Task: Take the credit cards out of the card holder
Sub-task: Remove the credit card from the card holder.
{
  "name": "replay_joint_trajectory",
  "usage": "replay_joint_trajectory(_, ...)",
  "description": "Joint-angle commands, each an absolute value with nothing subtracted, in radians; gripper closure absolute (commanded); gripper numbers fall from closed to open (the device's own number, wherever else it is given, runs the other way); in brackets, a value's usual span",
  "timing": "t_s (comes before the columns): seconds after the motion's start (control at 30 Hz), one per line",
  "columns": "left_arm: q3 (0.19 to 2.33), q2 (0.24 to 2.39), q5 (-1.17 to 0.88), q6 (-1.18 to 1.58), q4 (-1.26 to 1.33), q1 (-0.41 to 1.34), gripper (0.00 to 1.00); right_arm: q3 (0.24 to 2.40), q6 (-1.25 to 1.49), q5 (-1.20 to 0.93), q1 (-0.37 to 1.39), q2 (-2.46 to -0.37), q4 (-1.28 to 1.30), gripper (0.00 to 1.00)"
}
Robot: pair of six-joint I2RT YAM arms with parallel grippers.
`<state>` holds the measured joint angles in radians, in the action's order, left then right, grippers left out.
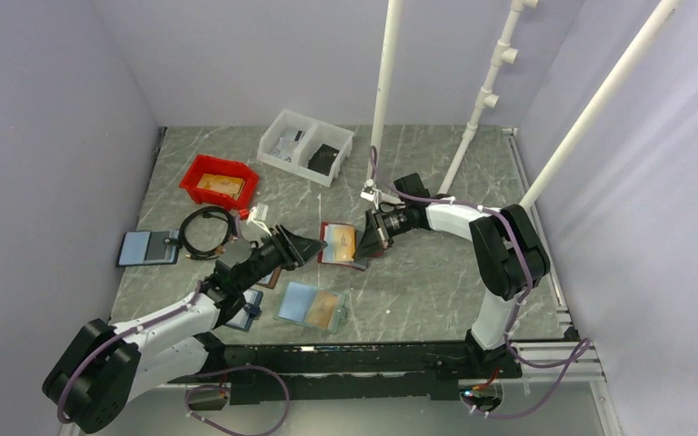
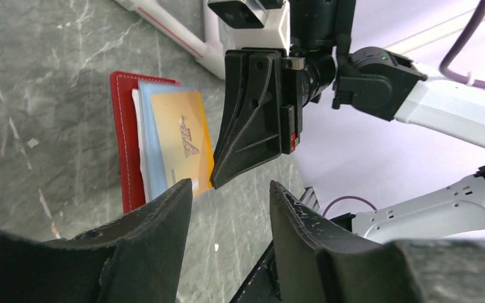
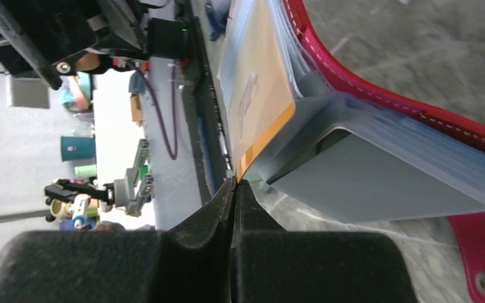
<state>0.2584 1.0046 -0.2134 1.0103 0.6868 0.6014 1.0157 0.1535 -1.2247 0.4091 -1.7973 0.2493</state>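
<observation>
The red card holder point(image 1: 327, 229) lies open on the table's middle, its red edge point(image 2: 125, 139) toward my left wrist camera. A tan-orange credit card point(image 2: 180, 136) sticks out of it over a pale blue-grey credit card point(image 2: 152, 151). My right gripper point(image 3: 235, 182) is shut, its tips pinching the orange card's point(image 3: 259, 95) corner beside the holder's red rim point(image 3: 366, 95). From the left, my left gripper point(image 2: 230, 189) stands open just short of the cards, with only bare table between its fingers. In the top view the left gripper point(image 1: 316, 245) and right gripper point(image 1: 370, 241) flank the holder.
A light teal holder with an orange card point(image 1: 314, 306) lies near the front. A blue-grey holder point(image 1: 148, 247) and a black cable coil point(image 1: 204, 232) sit at the left. A red bin point(image 1: 219, 182) and a white divided bin point(image 1: 306, 145) stand behind. White poles point(image 1: 383, 100) rise at the back.
</observation>
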Motion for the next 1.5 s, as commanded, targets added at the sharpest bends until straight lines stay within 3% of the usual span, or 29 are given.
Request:
replay_joint_trajectory(0.0,0.239,1.012,-0.201,0.996,0.666,0.595,0.46,1.076,0.050,-1.071,0.416,-1.808,0.347,1.00)
replay_joint_trajectory(0.33,0.304,1.350,-0.282,1.057,0.884,0.592,0.50,1.132,-0.038,-0.874,0.447,-1.877,0.463,1.00)
replay_joint_trajectory(0.63,0.383,1.836,-0.411,1.192,1.385,0.586,0.67,1.156,-0.051,-0.844,0.451,-1.907,0.504,1.00)
replay_joint_trajectory(0.77,0.400,1.974,-0.410,1.256,1.478,0.586,0.73,1.163,-0.055,-0.846,0.451,-1.914,0.516,1.00)
replay_joint_trajectory(1.0,0.362,1.989,-0.340,1.295,1.326,0.570,0.93,1.177,-0.074,-0.801,0.450,-1.905,0.540,1.00)
replay_joint_trajectory(1.17,0.365,1.985,-0.335,1.312,1.236,0.564,0.95,1.187,-0.086,-0.784,0.448,-1.894,0.558,1.00)
replay_joint_trajectory(1.47,0.336,2.031,-0.346,1.346,1.334,0.531,0.97,1.205,-0.135,-0.750,0.415,-1.875,0.631,1.00)
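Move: The left hand, half open and empty, has the raised card holder about 5 cm ahead, 5 cm to its right and 11 cm below. The green holder lies some 6 cm back from that hand, 3 cm left and 17 cm below. The right hand already pinches the near right corner of the orange card; the card holder hangs from it, its middle roughly 4 cm ahead, 4 cm left and 4 cm below those fingers. The right fingers keep their pinch on the card corner while lowering card and holder about 7.5 cm to the table, tipping steeply down, then ease a little to the right. The left hand drops some 15 cm, drifting forward and right and tilting down about 25 degrees; its fingers close and end touching the holder's blue sleeve near its near left edge. ##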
